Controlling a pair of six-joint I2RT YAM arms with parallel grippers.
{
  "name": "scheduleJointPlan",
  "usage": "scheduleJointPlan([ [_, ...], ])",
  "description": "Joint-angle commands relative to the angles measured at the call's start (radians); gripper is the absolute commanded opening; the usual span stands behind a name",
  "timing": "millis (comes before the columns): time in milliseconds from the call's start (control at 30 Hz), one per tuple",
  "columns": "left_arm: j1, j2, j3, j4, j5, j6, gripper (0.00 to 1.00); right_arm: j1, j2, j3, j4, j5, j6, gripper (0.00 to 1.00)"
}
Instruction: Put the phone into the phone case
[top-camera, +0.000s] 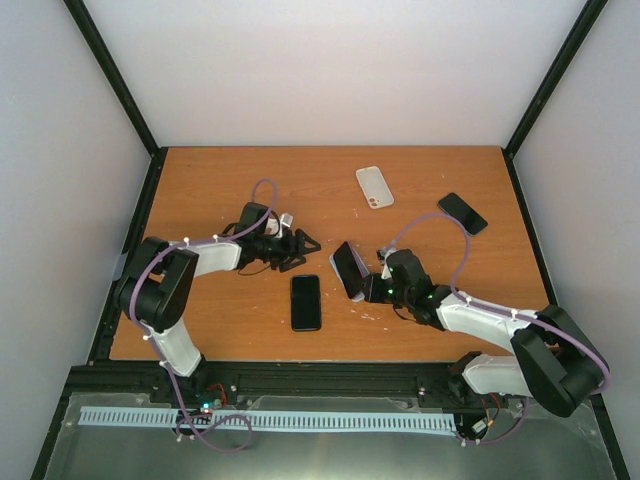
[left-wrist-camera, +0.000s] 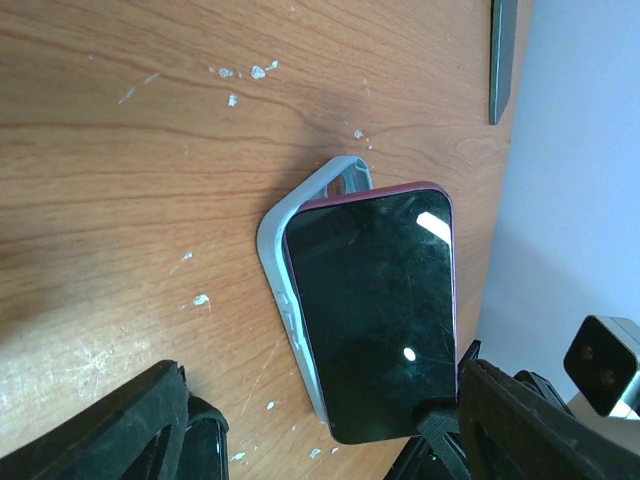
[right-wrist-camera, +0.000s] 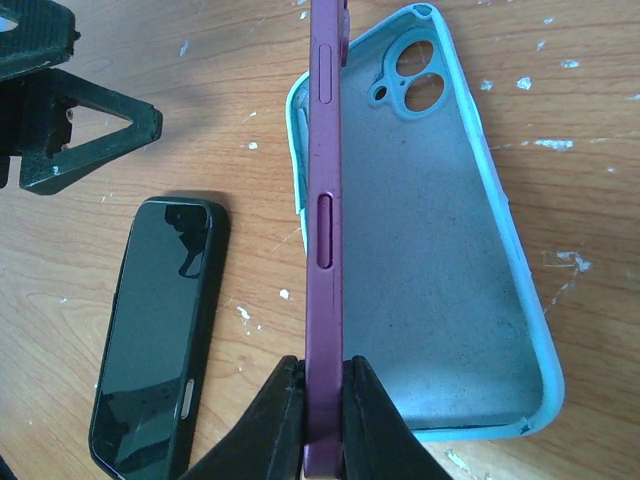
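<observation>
A purple phone (right-wrist-camera: 325, 200) stands on its long edge, and my right gripper (right-wrist-camera: 323, 400) is shut on its near end. Its lower edge rests along the left wall of a light blue phone case (right-wrist-camera: 430, 250) that lies open side up on the table. In the top view the phone (top-camera: 349, 270) leans at the table's middle with the right gripper (top-camera: 372, 285) to its right. My left gripper (top-camera: 300, 247) hovers open just to its left, holding nothing. Its wrist view shows the phone's dark screen (left-wrist-camera: 380, 310) tilted over the case (left-wrist-camera: 280, 250).
A dark phone (top-camera: 306, 302) lies flat near the front, left of the case. At the back of the wooden table (top-camera: 200, 190) lie a white case (top-camera: 375, 187) and a black phone (top-camera: 462, 212). A black frame rims the table.
</observation>
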Motion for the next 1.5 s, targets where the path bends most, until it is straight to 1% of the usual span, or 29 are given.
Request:
scheduleJointPlan([
  [0,-0.010,0.032,0.044,0.035,0.006,-0.005,0.74,-0.005,0.025,-0.008,-0.048,0.059,-0.030,0.09],
  [133,-0.010,0.055,0.051,0.041,0.013,-0.003,0.73,-0.004,-0.010,0.061,-0.176,0.081,-0.083,0.08],
  [233,-0.010,0.057,0.049,0.045,0.012,-0.005,0.73,-0.010,-0.025,0.090,-0.219,0.090,-0.135,0.08],
  [333,-0.010,0.060,0.049,0.045,0.012,-0.004,0.73,-0.026,-0.009,0.088,-0.205,0.071,-0.185,0.08],
  [467,-0.010,0.064,0.048,0.047,0.013,-0.005,0.73,-0.045,0.058,0.095,-0.199,0.036,-0.221,0.08],
  [733,-0.011,0.081,0.061,0.047,0.018,0.001,0.73,-0.053,0.088,0.089,-0.186,0.008,-0.275,0.07],
  [900,-0.012,0.109,0.082,0.056,0.025,-0.003,0.66,-0.065,0.130,0.107,-0.184,-0.118,-0.310,0.07],
  [1000,-0.015,0.129,0.098,0.060,0.028,-0.006,0.65,-0.065,0.151,0.105,-0.159,-0.203,-0.300,0.07],
  [1067,-0.019,0.140,0.105,0.065,0.030,-0.008,0.63,-0.065,0.161,0.110,-0.150,-0.243,-0.282,0.07],
  [1267,-0.024,0.174,0.106,0.078,0.031,-0.019,0.52,-0.065,0.187,0.140,-0.179,-0.292,-0.266,0.07],
  [1467,-0.031,0.209,0.110,0.091,0.035,-0.025,0.51,-0.065,0.184,0.142,-0.185,-0.333,-0.279,0.06],
])
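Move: The right hand holds the phone on edge in the blue case, whose middle lies about 3 cm ahead of this hand, 3 cm to its left and 5 cm below. From the empty, open left hand, that case is some 10 cm to the right, 6 cm back and 6 cm lower. The loose black phone lies about 15 cm to the right hand's left and 3 cm back, or 12 cm back and 1 cm left of the left hand. Counter-clockwise by a little over 10 degrees, the right hand swivels the phone it keeps pinched, its lower long edge still in the case's left side; it first eases about 1 cm right, then some 2 cm left, creeping 1 cm forward. The left hand sinks nearly 4 cm beside the case's left rim, edging 1.5 cm right and slightly forward while its fingers partly close. ##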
